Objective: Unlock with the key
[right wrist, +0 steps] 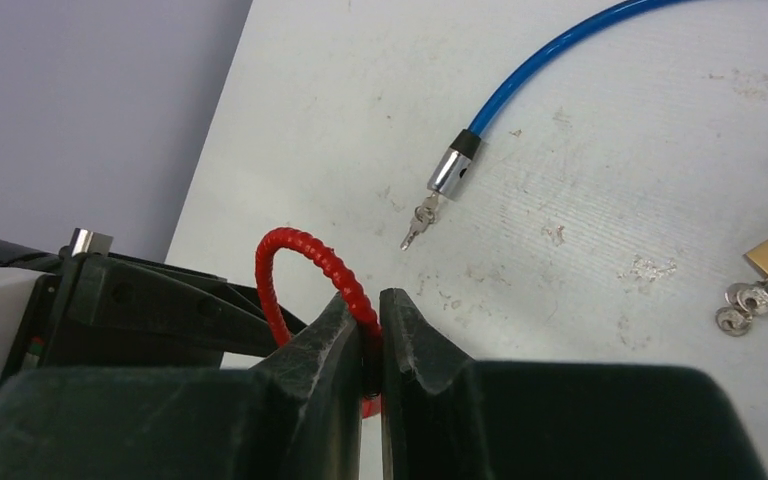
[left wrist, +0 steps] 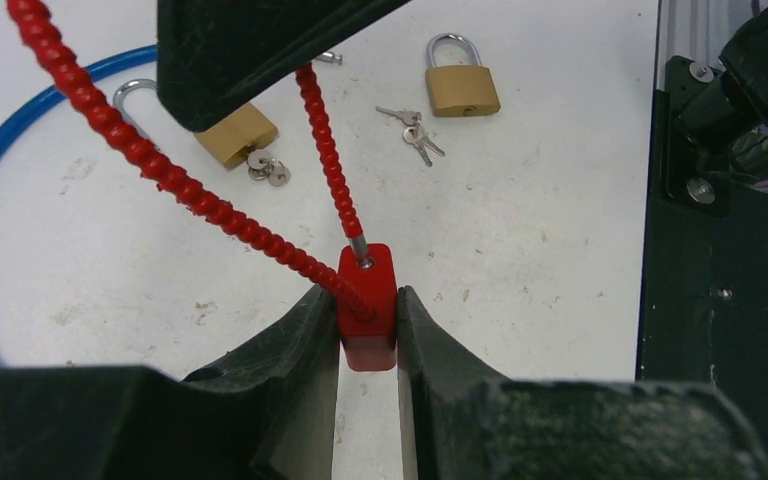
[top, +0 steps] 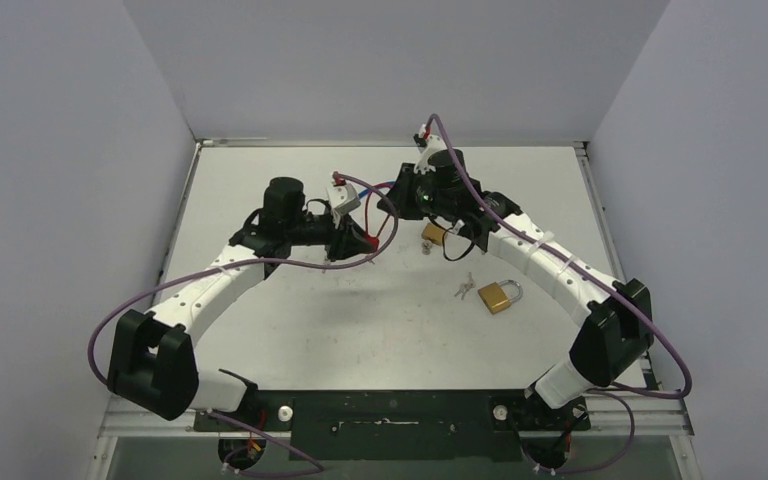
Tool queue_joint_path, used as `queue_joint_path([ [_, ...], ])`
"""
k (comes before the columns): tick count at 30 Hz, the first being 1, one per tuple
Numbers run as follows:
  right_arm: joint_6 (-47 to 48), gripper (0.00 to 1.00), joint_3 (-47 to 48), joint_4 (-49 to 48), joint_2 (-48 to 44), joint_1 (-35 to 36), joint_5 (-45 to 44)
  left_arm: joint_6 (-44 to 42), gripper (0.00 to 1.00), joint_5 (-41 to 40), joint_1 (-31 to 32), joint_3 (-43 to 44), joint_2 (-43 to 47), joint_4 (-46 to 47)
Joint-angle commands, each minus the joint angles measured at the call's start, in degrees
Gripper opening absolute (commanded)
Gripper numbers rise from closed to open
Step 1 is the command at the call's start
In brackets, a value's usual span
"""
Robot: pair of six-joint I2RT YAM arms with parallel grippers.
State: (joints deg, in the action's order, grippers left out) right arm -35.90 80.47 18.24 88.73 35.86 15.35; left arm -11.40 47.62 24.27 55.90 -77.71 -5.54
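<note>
My left gripper [left wrist: 368, 335] is shut on the small red lock body [left wrist: 368, 300] of a red beaded cable lock, held well above the table. From that body the red cable [left wrist: 160, 165] loops up to my right gripper [right wrist: 372, 312], which is shut on the cable [right wrist: 295, 245] well away from the body. In the top view both grippers meet mid-table, the left gripper [top: 364, 243] below the right gripper [top: 392, 205]. A loose bunch of keys [left wrist: 415, 130] lies on the table beside a brass padlock [left wrist: 460, 88]. Neither gripper holds a key.
A second brass padlock [left wrist: 235, 135] with keys on a ring [left wrist: 265, 170] lies under the right arm. A blue cable [right wrist: 550, 55] ends in a metal lock head [right wrist: 450, 170] with a key [right wrist: 418, 222] in it. Grey walls surround the table [top: 290, 330].
</note>
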Motion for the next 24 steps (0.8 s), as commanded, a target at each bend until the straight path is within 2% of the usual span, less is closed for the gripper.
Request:
queue_joint_path([
  [1, -7.77, 0.09, 0.22, -22.81, -1.04, -3.28, -4.01, -4.3, 0.0, 8.79, 1.17, -0.25, -3.52, -18.4],
  [4, -8.1, 0.11, -0.46, -28.13, 0.58, -1.73, 0.06, -5.87, 0.0, 11.45, 2.42, 0.66, -4.92, -20.22],
  [9, -5.78, 0.15, 1.7, -26.33, 3.35, 1.24, 2.19, -8.4, 0.0, 14.94, 2.63, 2.13, -5.88, -22.98],
  [15, -9.83, 0.16, -1.53, -32.36, 0.49, -1.41, 8.79, -7.39, 0.0, 9.91, 2.57, 3.51, -7.41, -24.76],
  [19, -14.01, 0.19, -7.02, -43.53, -3.95, -3.84, 15.95, -6.33, 0.0, 7.1, 2.45, 5.33, -9.41, -27.37],
  [20, -13.48, 0.22, -8.02, -44.19, -4.81, -4.0, 16.55, -6.24, 0.0, 6.56, 2.45, 5.55, -9.72, -27.52],
  [22, -10.57, 0.34, -9.93, -43.48, -6.3, -4.12, 17.03, -6.23, 0.0, 6.6, 2.37, 5.82, -9.91, -27.52],
  [24, -6.57, 0.41, -11.85, -38.91, -7.49, -4.13, 14.63, -6.2, 0.0, 7.94, 2.07, 5.8, -9.3, -27.04],
])
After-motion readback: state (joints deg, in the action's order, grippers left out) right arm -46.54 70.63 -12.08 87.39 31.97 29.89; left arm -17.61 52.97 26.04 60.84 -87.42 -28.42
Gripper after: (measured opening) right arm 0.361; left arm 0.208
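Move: The red padlock is already gripped by its body in the left fingertips, its middle about 1 cm right of the hand point. From the right hand, which pinches the top of its red cable loop, it lies roughly 5 cm back, 3 cm left and 7 cm below. On the table some 23 cm below the left hand, the open brass padlock is about 22 cm ahead and 16 cm right. The loose keys are 6 cm ahead and 22 cm right. The right fingers open and let go of the red cable loop. That hand first drifts about 4 cm left and 3 cm down with the held loop, then turns back and climbs some 8 cm away from the padlock, its fingertips tipping up about 20 degrees. The left hand keeps its grip on the padlock body and lowers it about 6 cm while drawing it 5 cm back, turning some 20 degrees. ##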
